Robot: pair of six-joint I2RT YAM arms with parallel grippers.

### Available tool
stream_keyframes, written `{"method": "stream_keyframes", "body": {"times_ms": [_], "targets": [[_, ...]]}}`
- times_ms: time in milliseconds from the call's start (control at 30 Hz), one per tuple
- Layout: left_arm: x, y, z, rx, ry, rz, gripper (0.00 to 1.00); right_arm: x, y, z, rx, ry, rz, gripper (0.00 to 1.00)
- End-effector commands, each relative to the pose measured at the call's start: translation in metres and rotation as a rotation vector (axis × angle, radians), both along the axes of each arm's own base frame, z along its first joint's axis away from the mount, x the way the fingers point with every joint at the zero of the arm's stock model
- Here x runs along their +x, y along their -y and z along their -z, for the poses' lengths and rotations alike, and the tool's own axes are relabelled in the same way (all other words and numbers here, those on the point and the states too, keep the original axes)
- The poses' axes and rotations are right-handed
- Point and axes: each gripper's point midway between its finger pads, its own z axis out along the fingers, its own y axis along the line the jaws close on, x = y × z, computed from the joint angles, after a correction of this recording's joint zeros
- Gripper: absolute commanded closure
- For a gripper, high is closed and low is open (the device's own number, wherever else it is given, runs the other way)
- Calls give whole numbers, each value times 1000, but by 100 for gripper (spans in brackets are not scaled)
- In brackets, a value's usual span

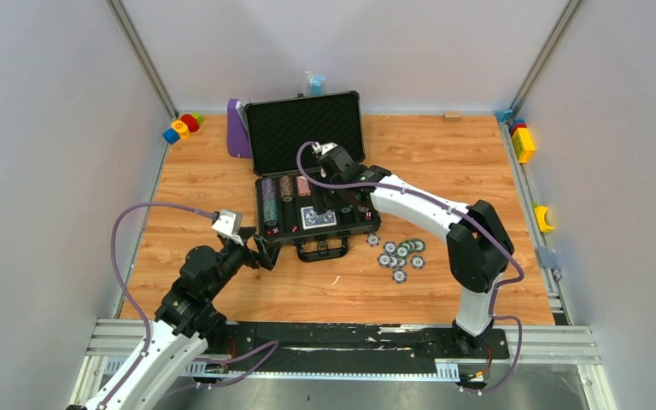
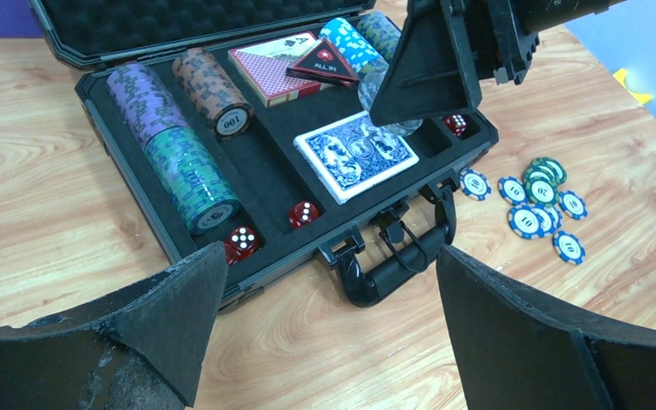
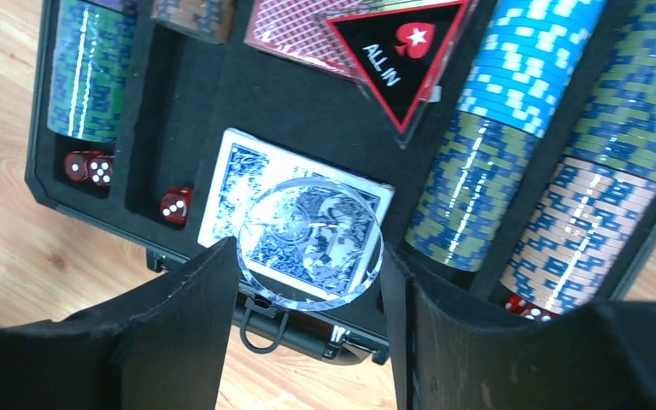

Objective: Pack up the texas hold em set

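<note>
The dark grey briefcase [image 1: 306, 130] lies open mid-table, with chip stacks [image 2: 192, 175], a blue card deck [image 2: 354, 154], a red deck [image 2: 265, 55], a triangular ALL IN marker [image 3: 397, 47] and red dice [image 2: 303, 213] in its foam. My right gripper [image 3: 312, 282] is opening around a clear round dealer button [image 3: 312, 243], which is flat just above the blue deck [image 3: 248, 184]. My left gripper [image 2: 331, 252] stands open and empty over the wood at the case's front edge, near the handle [image 2: 401, 260]. Several blue and green chips [image 1: 401, 252] lie loose on the table right of the handle.
A purple stand [image 1: 237, 128] leans at the lid's left. Coloured toy blocks [image 1: 184, 126] sit at the back left corner. More blocks [image 1: 524, 143] and a yellow piece [image 1: 544, 218] lie along the right rail. A blue bottle [image 1: 314, 84] stands behind the case.
</note>
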Motion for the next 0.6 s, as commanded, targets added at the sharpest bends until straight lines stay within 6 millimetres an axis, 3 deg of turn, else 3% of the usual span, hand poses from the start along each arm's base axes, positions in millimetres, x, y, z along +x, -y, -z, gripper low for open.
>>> {"method": "stream_keyframes", "body": {"times_ms": [0,33,133,200,467,567], "targets": [[2,0,-5,-11,22,-7,0,13,-23,-26,80,72,-41,40],[2,0,-5,-11,22,-7,0,12,-25,-25,90,70,-50,36],[2,0,-5,-11,22,-7,0,9,-26,-31,124,83,-56,8],[2,0,-5,-10,21,-7,0,8,-25,-37,140,104,-59,1],[5,-3,-4,-6,19,-29,0,0,11,-69,154,244,-17,0],[7,-2,-3,0,13,-29,0,-7,32,-71,163,291,16,0]]}}
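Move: The right hand holds the clear disc above the open case; the blue card deck it is meant for lies about 3 cm to its left, 1 cm back and 4 cm below. The ALL IN triangle sits some 6 cm ahead and 3 cm left, the blue-and-green chip row 6 cm ahead and 3 cm right. From the idle left hand the deck is roughly 9 cm ahead, 11 cm right and 9 cm below. Right fingers open wide, letting go of the clear disc over the deck, then rise 3 cm, easing right and back. ##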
